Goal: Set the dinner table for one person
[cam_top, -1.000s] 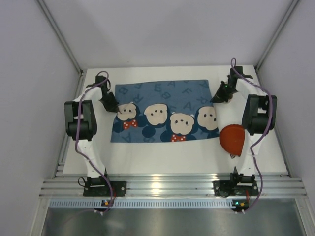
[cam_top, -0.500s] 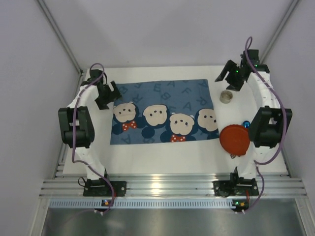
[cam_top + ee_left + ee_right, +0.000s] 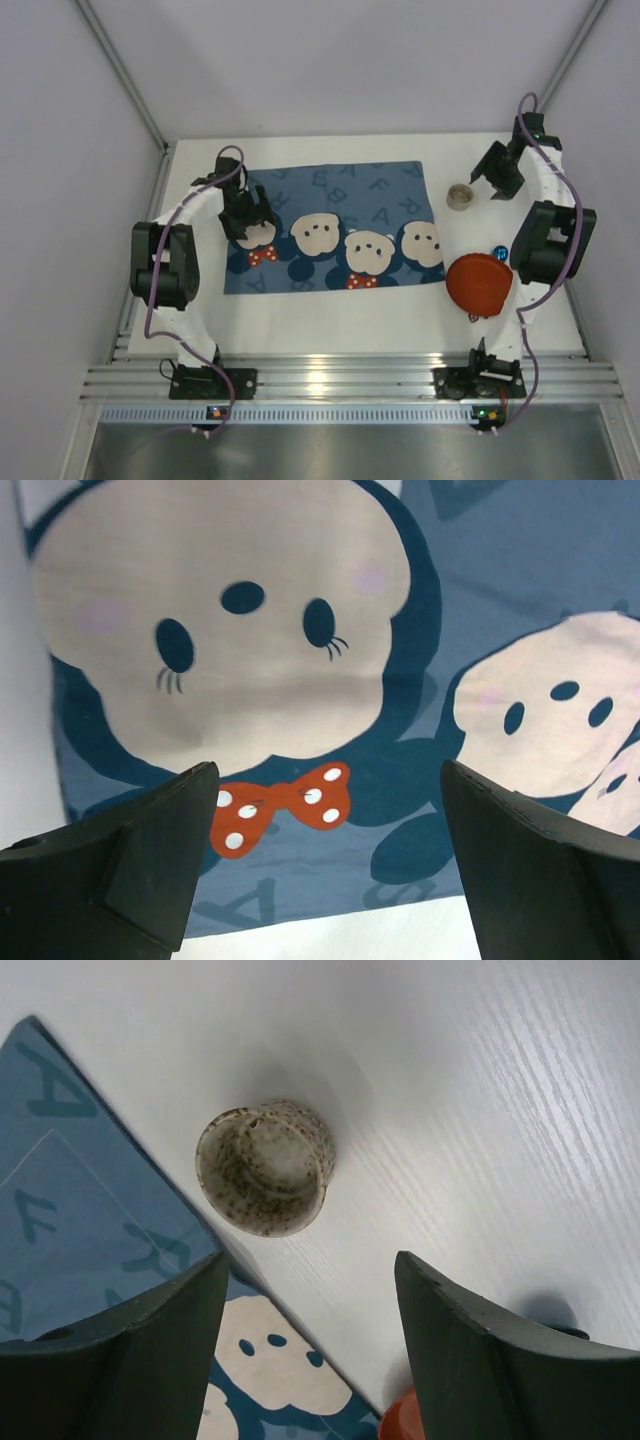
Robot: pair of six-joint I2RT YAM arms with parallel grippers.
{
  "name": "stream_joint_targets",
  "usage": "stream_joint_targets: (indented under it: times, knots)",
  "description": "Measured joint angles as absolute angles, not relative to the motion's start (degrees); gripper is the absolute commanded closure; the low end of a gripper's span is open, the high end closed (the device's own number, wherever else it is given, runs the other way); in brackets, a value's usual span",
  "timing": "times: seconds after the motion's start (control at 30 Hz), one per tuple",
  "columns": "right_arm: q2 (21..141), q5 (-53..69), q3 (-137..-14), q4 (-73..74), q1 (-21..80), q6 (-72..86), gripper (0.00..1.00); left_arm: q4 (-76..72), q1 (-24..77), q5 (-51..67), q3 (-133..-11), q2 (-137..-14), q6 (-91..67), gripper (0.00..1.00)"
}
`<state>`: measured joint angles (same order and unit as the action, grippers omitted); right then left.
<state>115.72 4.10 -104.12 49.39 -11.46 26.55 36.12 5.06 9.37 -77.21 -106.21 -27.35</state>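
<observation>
The white dinner table (image 3: 330,325) carries a blue cloth mat (image 3: 330,225) printed with cartoon faces, lying flat in the middle. My left gripper (image 3: 248,213) hovers open over the mat's left end. In the left wrist view its fingers (image 3: 125,865) frame a face and a red dotted bow on the mat (image 3: 330,720), and nothing is between them. My right gripper (image 3: 497,176) hangs open at the far right. It is just right of a small speckled cup (image 3: 459,196). In the right wrist view the cup (image 3: 265,1165) stands upright and empty beyond the open right gripper (image 3: 310,1345).
A red-orange bowl (image 3: 478,283) sits on the table right of the mat's near right corner, its edge showing as the red rim (image 3: 400,1422). A small blue object (image 3: 500,252) lies beside the right arm. Grey walls close in on both sides.
Both grippers were shut at the mat's left and right edges and have opened and let go. The left one moved over the mat; the right one drew back to the far right, uncovering the cup.
</observation>
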Motion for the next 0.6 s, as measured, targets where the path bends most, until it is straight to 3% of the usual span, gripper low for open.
stream_joint_targets:
  times: [0.13, 0.43, 0.53, 0.57, 0.6]
  knots:
    - [119.7, 3.9, -105.6, 49.9, -11.0, 26.6, 0.35, 35.8, 5.9, 10.1, -76.9, -106.2, -27.3, 0.04]
    - [126.7, 2.0, -109.1, 51.3, -8.7, 27.2, 0.55, 35.6, 5.9, 11.1, -77.5, -106.6, -27.0, 0.05]
    - [128.5, 1.0, -109.7, 51.9, -7.7, 27.1, 0.79, 35.5, 5.9, 11.4, -78.8, -107.5, -26.8, 0.05]
    - [129.0, 0.6, -109.7, 52.0, -7.4, 27.2, 0.95, 35.5, 5.9, 11.5, -79.4, -108.0, -26.6, 0.05]
    - [129.3, -0.2, -109.7, 52.1, -7.2, 27.4, 1.00, 35.5, 5.9, 11.6, -80.1, -108.7, -26.4, 0.05]
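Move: The cup stands about 5 cm to the left of the right gripper and 2 cm ahead, its middle roughly 9 cm lower. On the table, 12 cm below the hand, the red plate lies some 20 cm back and 1 cm left, and the blue spoon's head about 12 cm back and 5 cm right. The mat's centre is some 38 cm left and 6 cm back. From the left gripper the cup is about 54 cm right and 8 cm ahead, 3 cm below. Lower the open right gripper about 8 cm onto the cup's near right rim, easing some 2 cm left as it sinks and tipping the fingers about 10 degrees closer to straight down. Close them late in the descent, one finger inside the cup and the other outside, so that they pinch its wall. ##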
